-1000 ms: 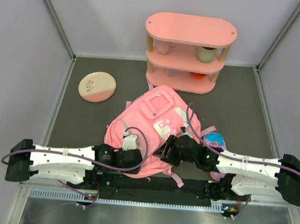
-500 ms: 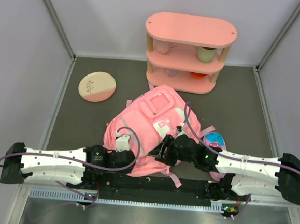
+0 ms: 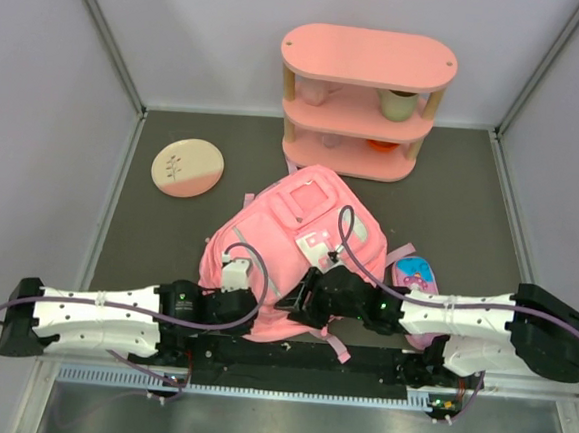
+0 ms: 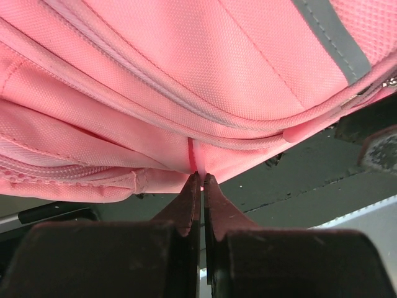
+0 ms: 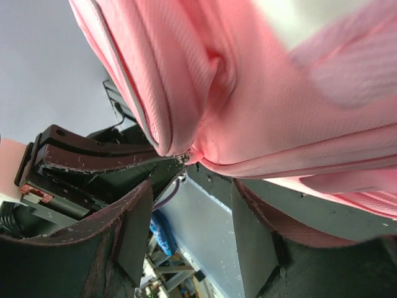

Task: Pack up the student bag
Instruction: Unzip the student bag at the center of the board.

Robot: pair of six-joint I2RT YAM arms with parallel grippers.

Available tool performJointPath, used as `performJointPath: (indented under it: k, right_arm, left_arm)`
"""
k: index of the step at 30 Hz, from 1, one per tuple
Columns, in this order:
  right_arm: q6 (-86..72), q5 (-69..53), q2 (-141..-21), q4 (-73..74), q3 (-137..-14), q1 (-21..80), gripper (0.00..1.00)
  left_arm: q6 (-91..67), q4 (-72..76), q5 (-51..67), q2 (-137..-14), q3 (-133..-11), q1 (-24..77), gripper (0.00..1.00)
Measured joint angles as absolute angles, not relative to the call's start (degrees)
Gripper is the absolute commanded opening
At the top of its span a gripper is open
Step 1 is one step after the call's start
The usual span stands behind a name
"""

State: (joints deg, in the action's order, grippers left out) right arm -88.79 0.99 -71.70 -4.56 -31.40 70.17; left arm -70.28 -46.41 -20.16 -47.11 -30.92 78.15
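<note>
The student bag (image 3: 304,228), a big pink backpack, lies flat in the middle of the table with its bottom edge toward the arms. My left gripper (image 3: 247,306) is at that near edge, shut on a thin pink fold of the bag's fabric (image 4: 198,162); in the left wrist view the fingertips (image 4: 192,186) pinch it tight. My right gripper (image 3: 300,306) is just right of it at the same edge, open. In the right wrist view its fingers (image 5: 138,214) stand apart below the bag (image 5: 279,93), near a small metal zip end (image 5: 185,158), holding nothing.
A small purple-pink pencil case (image 3: 415,275) lies right of the bag, beside my right arm. A pink three-tier shelf (image 3: 364,102) with cups stands at the back. A round pink-and-cream plate (image 3: 187,166) lies at the back left. Grey walls enclose the table.
My left gripper has shut on the bag's near edge and drawn back slightly left. My right arm has slid left along the bag's bottom edge.
</note>
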Motion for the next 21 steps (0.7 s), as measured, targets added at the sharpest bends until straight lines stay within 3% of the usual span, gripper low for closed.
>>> performJointPath:
  k: [13, 19, 21]
  right_arm:
    - [-91.6, 7.1, -76.4, -7.3, -32.1, 72.1, 0.51]
    - [-93.8, 13.4, -76.2, -9.7, -30.2, 72.6, 0.27]
    - [-95.2, 16.2, -75.7, -11.5, -28.3, 72.5, 0.14]
  left_arm:
    - [-62.7, -46.1, -20.4, -44.3, -32.3, 78.1, 0.0]
    - [-60.6, -42.7, -20.1, -44.5, -33.2, 78.1, 0.0]
    - [-60.1, -41.3, -20.0, -44.4, -33.6, 78.1, 0.0]
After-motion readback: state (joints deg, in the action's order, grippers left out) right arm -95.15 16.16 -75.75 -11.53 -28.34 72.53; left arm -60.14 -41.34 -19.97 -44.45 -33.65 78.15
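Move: The left hand's shut tips already hold the pink zipper pull at the student bag's near edge, right at the hand point. From the open right hand, the folded zipper rim lies barely 2 cm ahead and 2 cm below; the held pull is about 5 cm to its left, 4 cm back and 3 cm lower. The white pocket sits some 14 cm ahead and 7 cm right of the right hand, about level in height; the loose strap lies 11 cm right, 6 cm back and 7 cm below. The pink zipper pull comes free of the left fingers, which stay shut as that hand rises about 3.5 cm and then also swings a couple of centimetres right. After a small shift left, the right hand pushes some 3 cm forward and 2 cm down to the bag's zipper rim, turning about 15 degrees clockwise, its half-open fingers closing partway around a fold of the pink fabric. ##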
